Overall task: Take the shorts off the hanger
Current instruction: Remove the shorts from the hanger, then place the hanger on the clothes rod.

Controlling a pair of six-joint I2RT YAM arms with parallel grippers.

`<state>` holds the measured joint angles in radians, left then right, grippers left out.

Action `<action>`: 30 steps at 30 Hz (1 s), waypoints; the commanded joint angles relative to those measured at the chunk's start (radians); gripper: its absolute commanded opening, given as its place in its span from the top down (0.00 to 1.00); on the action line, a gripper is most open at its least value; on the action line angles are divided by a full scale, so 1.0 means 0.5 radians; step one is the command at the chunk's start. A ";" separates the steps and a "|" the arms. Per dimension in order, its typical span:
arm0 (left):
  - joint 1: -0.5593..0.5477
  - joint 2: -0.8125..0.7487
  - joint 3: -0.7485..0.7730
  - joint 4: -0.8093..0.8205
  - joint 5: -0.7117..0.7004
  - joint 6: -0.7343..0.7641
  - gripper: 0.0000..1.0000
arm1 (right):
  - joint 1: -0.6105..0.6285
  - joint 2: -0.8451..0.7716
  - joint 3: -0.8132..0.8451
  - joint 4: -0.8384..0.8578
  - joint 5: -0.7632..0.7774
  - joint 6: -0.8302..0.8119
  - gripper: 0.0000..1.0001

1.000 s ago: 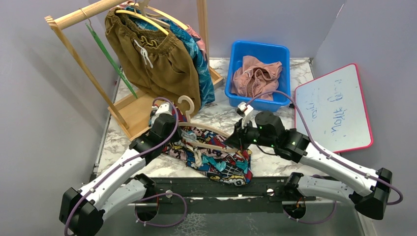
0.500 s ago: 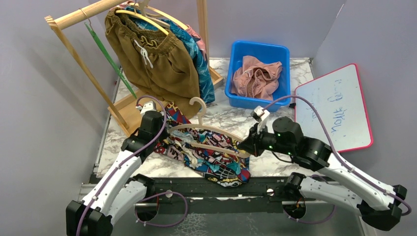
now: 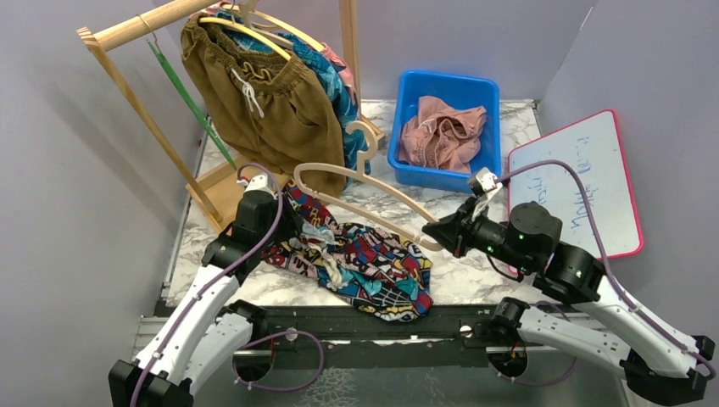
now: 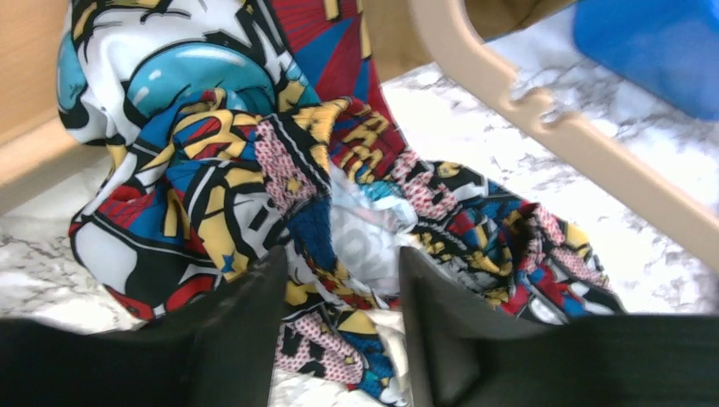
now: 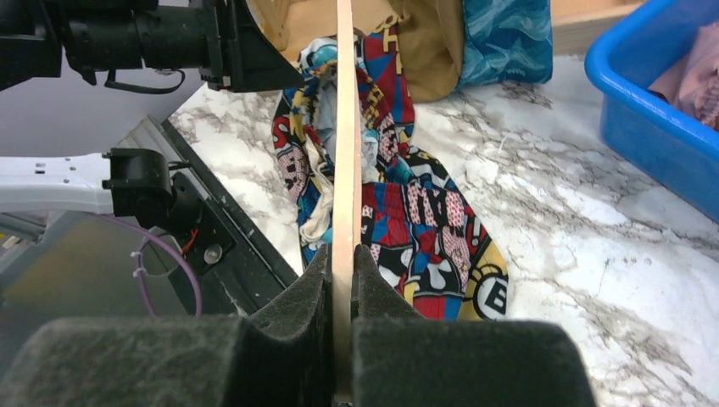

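Note:
The comic-print shorts (image 3: 356, 263) lie crumpled on the marble table, off the beige hanger (image 3: 356, 176). My right gripper (image 3: 437, 229) is shut on one end of that hanger and holds it in the air above the shorts. In the right wrist view the hanger bar (image 5: 344, 127) runs straight out from between the pressed pads of the right gripper (image 5: 342, 263), with the shorts (image 5: 415, 220) below. My left gripper (image 4: 339, 280) stands open at the left end of the shorts (image 4: 212, 170), jaws apart over loose fabric. The hanger (image 4: 543, 119) passes overhead there.
A wooden rack (image 3: 127, 30) at the back left carries olive-brown shorts (image 3: 263, 93), teal patterned ones (image 3: 343, 102) and a bare green hanger (image 3: 191, 102). A blue bin (image 3: 449, 80) behind holds pink shorts (image 3: 441, 127). A whiteboard (image 3: 576, 182) lies to the right.
My right gripper pulled the hanger up and to the right, out of the comic-print shorts. My left gripper, shut on the fabric before, has opened, and the shorts stay on the table.

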<state>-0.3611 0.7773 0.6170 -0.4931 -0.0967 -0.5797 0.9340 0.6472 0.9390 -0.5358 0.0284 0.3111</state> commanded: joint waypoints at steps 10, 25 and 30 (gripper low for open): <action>0.008 -0.503 0.239 -0.175 -0.012 0.268 0.01 | 0.000 0.513 0.277 0.542 -0.229 -0.215 0.99; 0.007 -0.638 -0.060 0.341 0.967 0.500 0.01 | 0.000 1.209 0.847 0.739 -0.372 -0.422 0.99; 0.010 -0.665 -0.081 0.396 1.089 0.511 0.01 | 0.002 1.332 1.003 0.806 -0.361 -0.457 0.99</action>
<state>-0.3607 0.4648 0.5865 -0.3775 0.3187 -0.3519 0.9340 1.2827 1.3651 -0.2249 -0.1276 0.1139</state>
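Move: The left hand's fingers, partly open, are at the patterned shorts' left end; the shorts' middle lies about 12 cm right, 4 cm back and 9 cm below, and the hanging brown shorts about 16 cm ahead, 8 cm left and 12 cm higher. The right hand grips the wooden hanger's end: the rack rod's near stretch is roughly 24 cm ahead, 44 cm left and 15 cm up. From that hand, the blue tub stands some 35 cm ahead, 4 cm right and 27 cm lower. Letting go of the patterned shorts, the left fingers spread wide as the hand lifts about 10 cm; it then swings right and drifts back above the cloth, sinking slightly, tilting up and turning clockwise. Still pinching the hanger's end, the right hand carries it some 14 cm left, 8 cm forward and 7 cm up towards the rack rod. ##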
